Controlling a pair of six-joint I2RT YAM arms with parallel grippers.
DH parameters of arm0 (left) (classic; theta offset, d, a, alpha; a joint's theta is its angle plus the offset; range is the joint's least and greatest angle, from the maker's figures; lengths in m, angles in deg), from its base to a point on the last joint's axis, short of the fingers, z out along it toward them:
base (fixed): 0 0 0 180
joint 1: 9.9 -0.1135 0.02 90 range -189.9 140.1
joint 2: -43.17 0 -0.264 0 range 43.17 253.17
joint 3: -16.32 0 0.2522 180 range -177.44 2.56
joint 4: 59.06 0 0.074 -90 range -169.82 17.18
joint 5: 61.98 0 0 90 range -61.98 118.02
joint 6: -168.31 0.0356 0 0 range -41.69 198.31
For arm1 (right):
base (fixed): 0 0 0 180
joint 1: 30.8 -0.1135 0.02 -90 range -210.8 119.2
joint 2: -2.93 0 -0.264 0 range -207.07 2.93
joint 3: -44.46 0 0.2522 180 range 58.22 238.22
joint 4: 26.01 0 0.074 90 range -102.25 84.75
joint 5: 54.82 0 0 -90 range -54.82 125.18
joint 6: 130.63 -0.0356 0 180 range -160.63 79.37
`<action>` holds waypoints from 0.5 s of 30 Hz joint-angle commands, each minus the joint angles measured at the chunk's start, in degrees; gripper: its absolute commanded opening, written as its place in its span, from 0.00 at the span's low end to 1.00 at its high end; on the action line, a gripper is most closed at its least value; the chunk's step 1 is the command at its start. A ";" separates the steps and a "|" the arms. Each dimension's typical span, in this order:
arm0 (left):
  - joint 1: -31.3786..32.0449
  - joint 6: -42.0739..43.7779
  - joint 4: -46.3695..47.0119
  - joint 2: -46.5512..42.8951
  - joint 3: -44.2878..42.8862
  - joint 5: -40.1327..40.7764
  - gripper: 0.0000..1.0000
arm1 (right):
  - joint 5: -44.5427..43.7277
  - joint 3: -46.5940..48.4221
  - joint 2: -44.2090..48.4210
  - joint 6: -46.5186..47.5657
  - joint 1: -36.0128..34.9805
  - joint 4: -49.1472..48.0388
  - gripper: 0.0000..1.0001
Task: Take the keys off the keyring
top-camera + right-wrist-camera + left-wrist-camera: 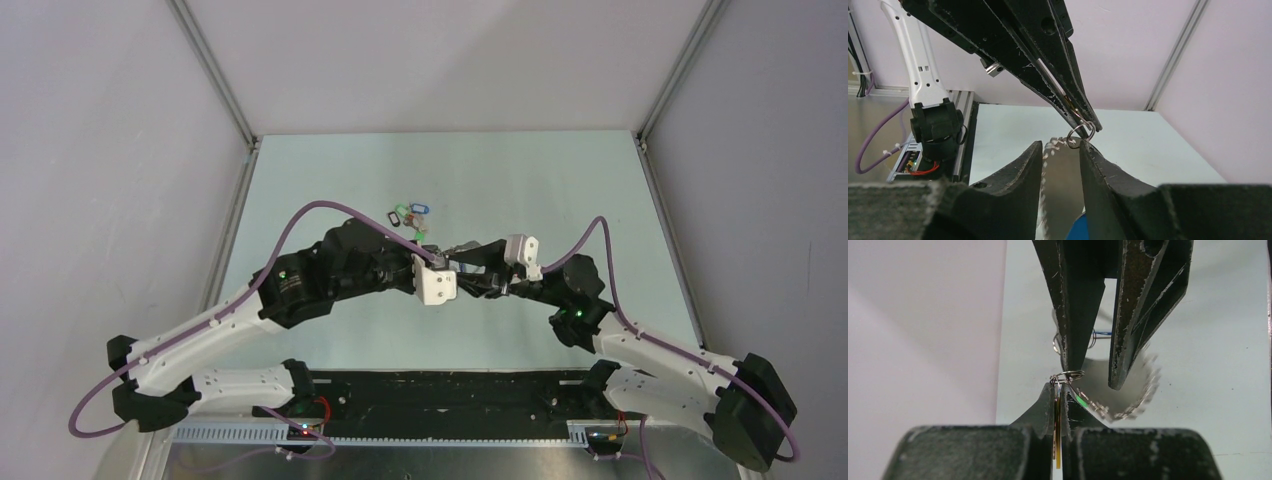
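Note:
My left gripper (1058, 387) is shut on a thin brass key (1057, 430), edge-on between its fingers. A small silver ring (1068, 375) sits at its tips. The keyring (1128, 397), a tan-grey loop fringed with small rings, hangs from there and is blurred. My right gripper (1060, 145) has its fingers apart with the keyring (1063, 190) between them; a narrow gap shows beside the left finger. In the top view both grippers (468, 262) meet above the table's middle. A blue tag (1133, 225) shows low between the right fingers.
A cluster of loose keys with coloured tags (408, 215) lies on the pale green table (560, 190) behind the left gripper. Grey walls with metal frame posts (215, 75) close in the sides and back.

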 commanded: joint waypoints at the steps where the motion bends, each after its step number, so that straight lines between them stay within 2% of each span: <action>1: 0.76 -1.13 3.22 -0.54 -0.75 -1.36 0.00 | -2.89 2.50 0.32 0.33 -0.47 -3.62 0.38; 4: 0.89 -1.19 3.26 -0.35 -0.88 -1.84 0.00 | -4.23 2.49 0.29 0.47 -0.50 -3.51 0.35; 6: 0.98 -1.24 3.25 -0.28 -0.97 -2.12 0.00 | -4.91 2.50 0.48 0.68 -0.52 -3.20 0.21; 7: 1.08 -1.26 3.23 -0.33 -0.92 -2.13 0.00 | -5.17 2.50 0.60 0.70 -0.48 -3.12 0.10; 9: 1.13 -1.24 3.22 -0.52 -0.71 -2.33 0.00 | -6.22 2.50 1.01 0.76 -0.52 -2.49 0.00; 15: 1.20 -1.81 3.22 -1.68 0.50 -1.32 0.00 | -7.91 2.50 3.24 2.23 -0.48 2.68 0.00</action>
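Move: The small ring to be gripped sits between the right hand's open fingers, about 1 cm ahead, 1 cm left and 1 cm above. The key held by the left hand extends from it, some 5 cm left, 1 cm back and 3 cm above the right hand; the grey plate hangs straight below the right hand by roughly 7 cm. From the left hand, the small ring lies about 1 cm ahead, 2 cm right and 1 cm below. Right fingers rise about 1 cm and shut, pinching the small ring while the left hand keeps the key still. ##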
